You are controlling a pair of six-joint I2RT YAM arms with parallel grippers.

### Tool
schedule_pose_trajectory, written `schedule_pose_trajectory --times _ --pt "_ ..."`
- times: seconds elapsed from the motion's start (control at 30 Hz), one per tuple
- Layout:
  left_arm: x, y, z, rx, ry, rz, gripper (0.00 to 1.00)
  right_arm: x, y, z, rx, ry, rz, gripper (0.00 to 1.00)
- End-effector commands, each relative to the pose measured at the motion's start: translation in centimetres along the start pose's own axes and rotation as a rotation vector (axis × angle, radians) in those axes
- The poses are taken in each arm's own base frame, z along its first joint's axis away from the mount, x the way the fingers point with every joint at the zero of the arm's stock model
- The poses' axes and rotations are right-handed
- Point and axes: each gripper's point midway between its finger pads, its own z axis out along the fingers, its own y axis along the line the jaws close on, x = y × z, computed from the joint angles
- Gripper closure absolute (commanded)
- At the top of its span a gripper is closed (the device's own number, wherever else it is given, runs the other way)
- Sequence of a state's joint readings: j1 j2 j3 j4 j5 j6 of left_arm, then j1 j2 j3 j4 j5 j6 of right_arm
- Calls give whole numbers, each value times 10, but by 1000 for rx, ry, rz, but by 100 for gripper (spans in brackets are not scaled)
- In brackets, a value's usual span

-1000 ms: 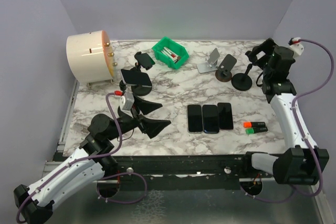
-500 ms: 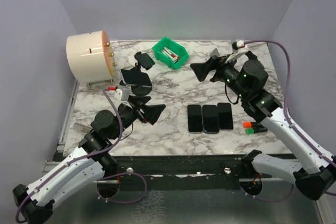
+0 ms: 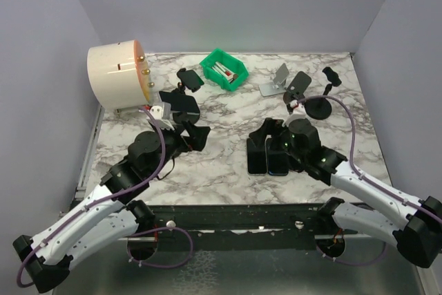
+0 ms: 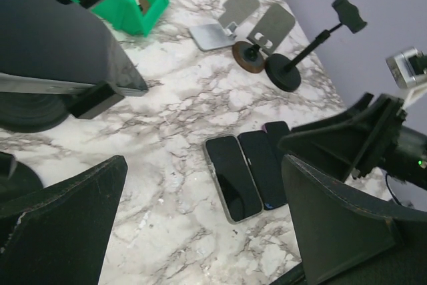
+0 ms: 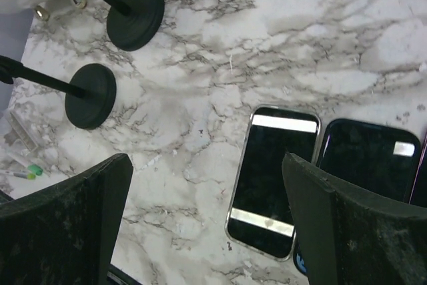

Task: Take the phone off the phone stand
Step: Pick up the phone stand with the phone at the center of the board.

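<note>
A black phone (image 3: 178,100) rests tilted on a black round-based phone stand (image 3: 186,114) at the left rear of the marble table. In the left wrist view the phone (image 4: 47,45) fills the upper left, with the stand base (image 4: 23,108) under it. My left gripper (image 3: 188,136) is open and empty, just in front of the stand; in the left wrist view it (image 4: 200,231) is apart from the phone. My right gripper (image 3: 266,141) is open and empty, low over three phones lying flat (image 3: 257,160); in the right wrist view it (image 5: 207,231) hovers above them.
The flat phones (image 4: 232,177) (image 5: 273,178) lie mid-table. A green bin (image 3: 224,69), a cream drum (image 3: 116,76), and a clamp stand (image 3: 188,77) stand at the back. A silver stand (image 3: 275,81), a brown-based stand (image 3: 298,89) and a black pole stand (image 3: 319,105) are back right.
My right arm has swung from the far right corner to the table's middle and dropped low over the flat phones. My left gripper has moved forward toward the phone stand.
</note>
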State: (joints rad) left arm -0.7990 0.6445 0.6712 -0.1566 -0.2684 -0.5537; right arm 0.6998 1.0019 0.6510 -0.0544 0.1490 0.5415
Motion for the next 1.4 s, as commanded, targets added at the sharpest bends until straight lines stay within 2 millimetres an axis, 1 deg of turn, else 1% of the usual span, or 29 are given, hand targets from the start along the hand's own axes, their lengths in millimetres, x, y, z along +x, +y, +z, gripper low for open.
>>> schedule_pose_trajectory --times 0.0,0.07,0.13,0.3,0.37,0.43,0.5,0.57,0.63,0.67,0.73,0.83,0.9,0.97,1.07,1.13,1.23,1.3,1.37 --pt "-20 19 -9 -125 -36 58 1 3 -11 -8 45 -76 242 0" --pt "-33 16 -9 -130 -71 79 1 -2 -5 -11 -10 -125 283 0" --pt "-44 15 -7 -149 -89 96 1 -4 -6 -15 -35 -168 303 0" --pt "-67 15 4 -238 -94 138 1 -6 -22 -20 21 -227 358 0" --pt "-78 11 5 -251 -98 174 1 -5 -19 -22 9 -210 337 0" --pt "-89 4 5 -231 -90 240 1 -6 -5 -25 -61 -182 279 0" --pt "-100 4 4 -252 -103 285 1 -5 4 -26 -108 -164 216 0" --pt "-106 2 4 -248 -104 330 1 -3 3 -22 -106 -152 176 0" --pt "-109 4 4 -272 -119 295 1 0 -2 -18 -66 -133 183 0" --pt "-110 6 3 -291 -125 270 1 2 -5 -17 -44 -121 187 0" --pt "-110 17 -2 -364 -132 208 1 5 -7 -16 -33 -104 165 0" --pt "-106 32 -16 -450 -143 94 1 6 -3 -20 -67 -101 131 0" --pt "-99 38 -26 -450 -162 16 1 4 3 -24 -114 -115 110 1" --pt "-93 44 -37 -443 -189 -52 1 -2 10 -31 -163 -150 96 1" --pt "-86 49 -45 -422 -197 -77 1 -10 15 -35 -190 -179 82 2" --pt "-76 52 -44 -425 -177 -70 1 -13 17 -35 -187 -181 79 2" --pt "-66 51 -34 -415 -142 -60 1 -16 18 -33 -177 -173 75 2" --pt "-63 49 -27 -413 -135 -54 1 -17 19 -32 -180 -170 78 2" --pt "-64 49 -21 -418 -149 -52 1 -18 21 -33 -190 -174 86 2"
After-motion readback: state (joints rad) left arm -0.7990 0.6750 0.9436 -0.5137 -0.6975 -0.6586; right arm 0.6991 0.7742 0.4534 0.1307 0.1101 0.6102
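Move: The phone stand still holding its phone is ahead and left of the empty left hand: its upright is about 7 cm ahead, 13 cm to the left and 16 cm below, and its phone about 11 cm ahead, 8 cm left and 9 cm below. The empty black stand is some 18 cm ahead, 7 cm left and 16 cm lower; the nearest laid-down phone is about 2 cm ahead, 21 cm right and 24 cm down. From the right hand that upright is roughly 38 cm left, 4 cm ahead and 5 cm below. The left hand, wide open, first climbs about 9 cm while easing some 4 cm forward, then swings left across the front of the loaded phone stand, drawing back about 3 cm and sinking again, to finish some 8 cm left of its start and 4 cm higher, yawed about 25 degrees counter-clockwise so the fingers point nearly straight forward. It touches nothing at the end, while the open right hand merely draws back about 2 cm over the laid-down phones, rising slightly and rolling its left side up a little. ##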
